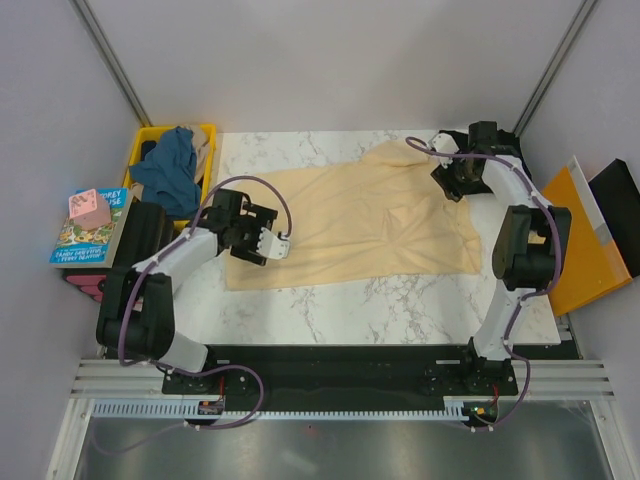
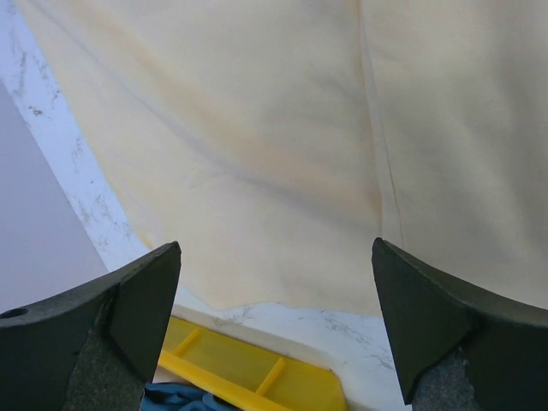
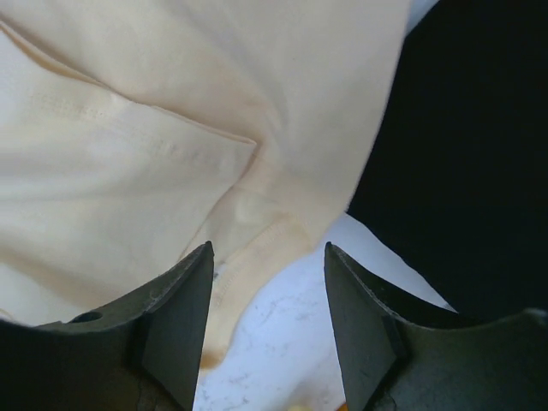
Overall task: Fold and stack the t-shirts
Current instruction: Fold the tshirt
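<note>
A pale cream-yellow t-shirt lies spread flat on the marble table. My left gripper hovers open over the shirt's left edge, and the left wrist view shows the cloth beyond its empty jaws. My right gripper is at the shirt's far right corner. It is open just above a stitched hem and holds nothing. A teal-blue t-shirt sits crumpled in the yellow crate.
The crate stands off the table's far left corner. Books with a pink object lie left of the arm. An orange folder and a black flat thing sit at the right. A dark shape fills the right wrist view's right side.
</note>
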{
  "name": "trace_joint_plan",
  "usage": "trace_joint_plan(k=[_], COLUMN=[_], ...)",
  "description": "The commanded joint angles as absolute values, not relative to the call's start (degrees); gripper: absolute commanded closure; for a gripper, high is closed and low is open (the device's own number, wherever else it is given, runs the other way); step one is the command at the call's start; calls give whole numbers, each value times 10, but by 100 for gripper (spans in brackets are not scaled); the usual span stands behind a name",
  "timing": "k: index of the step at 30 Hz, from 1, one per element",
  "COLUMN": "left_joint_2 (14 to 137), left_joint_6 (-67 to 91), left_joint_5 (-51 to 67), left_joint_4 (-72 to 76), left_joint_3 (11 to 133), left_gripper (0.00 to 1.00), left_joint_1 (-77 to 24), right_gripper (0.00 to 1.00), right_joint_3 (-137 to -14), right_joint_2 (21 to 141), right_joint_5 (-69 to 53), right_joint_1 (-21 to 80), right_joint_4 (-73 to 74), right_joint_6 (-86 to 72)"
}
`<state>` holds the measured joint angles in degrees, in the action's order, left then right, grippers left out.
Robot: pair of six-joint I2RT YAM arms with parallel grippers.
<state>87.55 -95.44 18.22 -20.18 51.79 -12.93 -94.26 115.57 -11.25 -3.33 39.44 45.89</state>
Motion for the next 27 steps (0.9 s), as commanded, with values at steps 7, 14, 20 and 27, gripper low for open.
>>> trace_joint_plan(k=[7, 14, 20, 27], left_joint_2=[672, 656, 667, 670], left_joint_6=[-1020, -1076, -1104, -1128], left_joint_5=[282, 287, 285, 276], left_joint_4=[-261, -301, -321, -331], left_joint_3=[398, 338, 323, 304], left_gripper=[0, 0, 0, 0], left_joint_1=[-132, -133, -133, -133], right_gripper=[36, 35, 33, 33], right_joint_3=[-761, -622, -554, -507], right_joint_2=[939, 844, 793, 792], right_joint_5=[-114, -102, -87, -80], right_joint_1=[20, 87, 117, 127], right_joint_4=[464, 509, 530, 518], right_joint_6=[686, 815, 850, 836])
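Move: The t-shirt's near left corner lies about 11 cm back and 7 cm left of the left hand, 6 cm below; the yellow bin is some 12 cm ahead and 17 cm left. From the right hand, the shirt's near right corner is roughly 18 cm back, 7 cm right and 7 cm down. The black box sits about 5 cm ahead and 8 cm right of this hand, the yellow mug 14 cm back and 19 cm right. Both open hands hop back over the t-shirt towards its near corners, left 13 cm, right 22, turning counter-clockwise. ##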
